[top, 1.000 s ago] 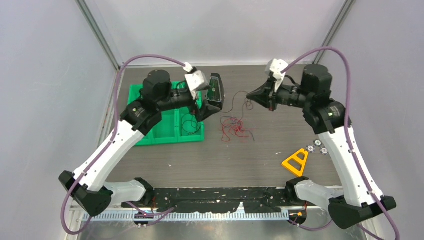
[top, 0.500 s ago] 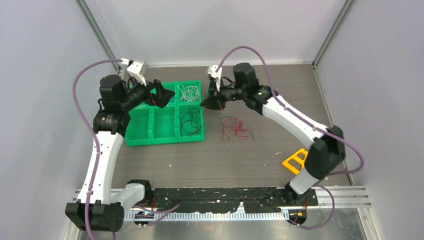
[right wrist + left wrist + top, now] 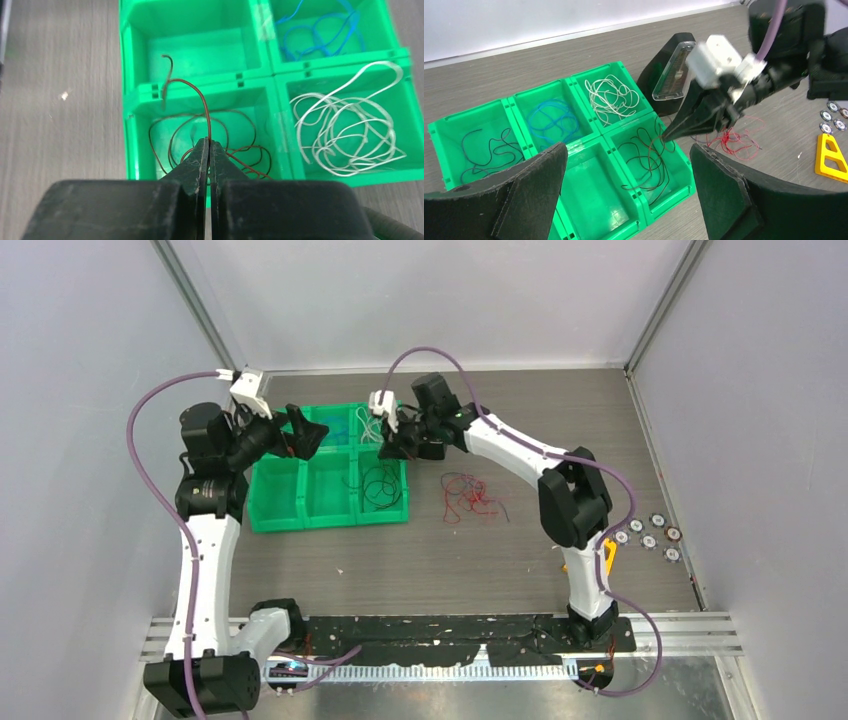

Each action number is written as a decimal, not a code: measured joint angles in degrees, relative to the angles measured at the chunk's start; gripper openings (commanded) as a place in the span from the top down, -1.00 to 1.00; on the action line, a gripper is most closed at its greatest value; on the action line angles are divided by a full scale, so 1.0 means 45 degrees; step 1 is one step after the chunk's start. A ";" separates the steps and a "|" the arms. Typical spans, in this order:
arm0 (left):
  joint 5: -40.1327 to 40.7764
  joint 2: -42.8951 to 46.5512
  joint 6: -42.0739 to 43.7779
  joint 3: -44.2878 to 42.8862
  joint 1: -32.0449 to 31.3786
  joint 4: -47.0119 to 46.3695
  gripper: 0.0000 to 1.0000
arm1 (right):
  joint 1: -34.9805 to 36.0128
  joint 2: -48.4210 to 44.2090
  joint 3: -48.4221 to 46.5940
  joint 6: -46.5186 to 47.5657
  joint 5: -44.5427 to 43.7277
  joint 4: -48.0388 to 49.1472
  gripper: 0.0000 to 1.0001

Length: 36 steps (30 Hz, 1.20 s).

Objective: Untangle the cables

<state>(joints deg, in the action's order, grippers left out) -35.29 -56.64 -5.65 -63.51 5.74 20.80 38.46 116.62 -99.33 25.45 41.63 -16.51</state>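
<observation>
My right gripper (image 3: 208,142) is shut on a thin dark reddish-brown cable (image 3: 202,97) that arcs up from its tips. It hangs over the front right compartment of the green tray (image 3: 330,523), where dark cables (image 3: 165,130) lie coiled. White cables (image 3: 345,135) and blue cables (image 3: 320,35) fill other compartments. A tangle of red cables (image 3: 468,495) lies on the table right of the tray. My left gripper (image 3: 627,149) is open and holds nothing, above the tray's left rear. In the top view the left gripper (image 3: 310,433) and right gripper (image 3: 388,450) face each other across the tray.
A black block with a clear cover (image 3: 671,75) stands beside the tray's right rear corner. A yellow triangle (image 3: 831,157) and several small round discs (image 3: 650,533) lie at the right of the table. The cell's walls close in on three sides.
My right gripper, still shut, has swung left from above the red tangle to over the tray's front right compartment. The left gripper has drawn back to the left.
</observation>
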 measured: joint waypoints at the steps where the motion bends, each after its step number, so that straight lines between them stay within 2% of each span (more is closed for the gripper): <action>1: -0.0044 -0.0019 0.0005 0.0000 0.0092 -0.0010 -0.90 | 0.0107 0.0243 -0.0107 0.0486 -0.0146 -0.0374 0.89; 7: -0.0316 -0.0243 0.0010 0.0000 0.0413 -0.0097 -0.90 | 0.0583 0.1141 -0.0175 0.2671 -0.1370 -0.2118 0.89; 12: -0.0549 -0.0481 0.0005 0.0000 0.0481 -0.0175 -0.90 | 0.1103 0.1885 -0.0889 0.3725 -0.3152 -0.2948 0.89; 18: -0.0787 -0.0597 0.0000 0.0000 0.0505 -0.0189 -0.91 | 0.1491 0.1991 -0.1005 0.3483 -0.4483 -0.2905 0.89; 23: -0.0928 -0.0602 -0.0029 0.0000 0.0505 -0.0277 -0.91 | 0.1214 0.1656 -0.0918 0.3099 -0.5246 -0.2385 0.89; 33: -0.1083 -0.0826 -0.0044 0.0000 0.0593 -0.0442 -0.92 | 0.1083 0.1428 -0.1180 0.3677 -0.6941 -0.2021 0.89; 35: -0.1083 -0.0826 -0.0044 0.0000 0.0602 -0.0471 -0.92 | 0.1156 0.1428 -0.1360 0.3769 -0.7072 -0.2098 0.84; 36: -0.1088 -0.0826 -0.0044 0.0000 0.0612 -0.0476 -0.92 | 0.1185 0.1428 -0.1443 0.3789 -0.7067 -0.2152 0.70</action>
<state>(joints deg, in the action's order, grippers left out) -40.18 -60.36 -5.85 -63.51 8.49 18.65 43.79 123.04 -105.82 42.50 9.82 -26.20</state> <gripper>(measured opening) 0.958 0.063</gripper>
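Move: The right hand already holds the brown cable above the front-right bin, whose middle lies about 3 cm back, 3 cm left and 15 cm below. The bin with the white cable is some 10 cm ahead and 3 cm left; the black metronome about 9 cm ahead and 6 cm right. The red cables lie roughly 5 cm back and 15 cm right. From the left hand, the front-right bin is about 4 cm ahead, 11 cm right and 30 cm below. Keeping the brown cable pinched in its shut fingers, the right hand drops about 10 cm towards the front-right bin, the fingers tipping some 25 degrees more steeply down. It then swings forward roughly 5 cm and a little to the right, rising about 4 cm, and ends by that bin's back-right corner, near the divider to the white cable's bin. ##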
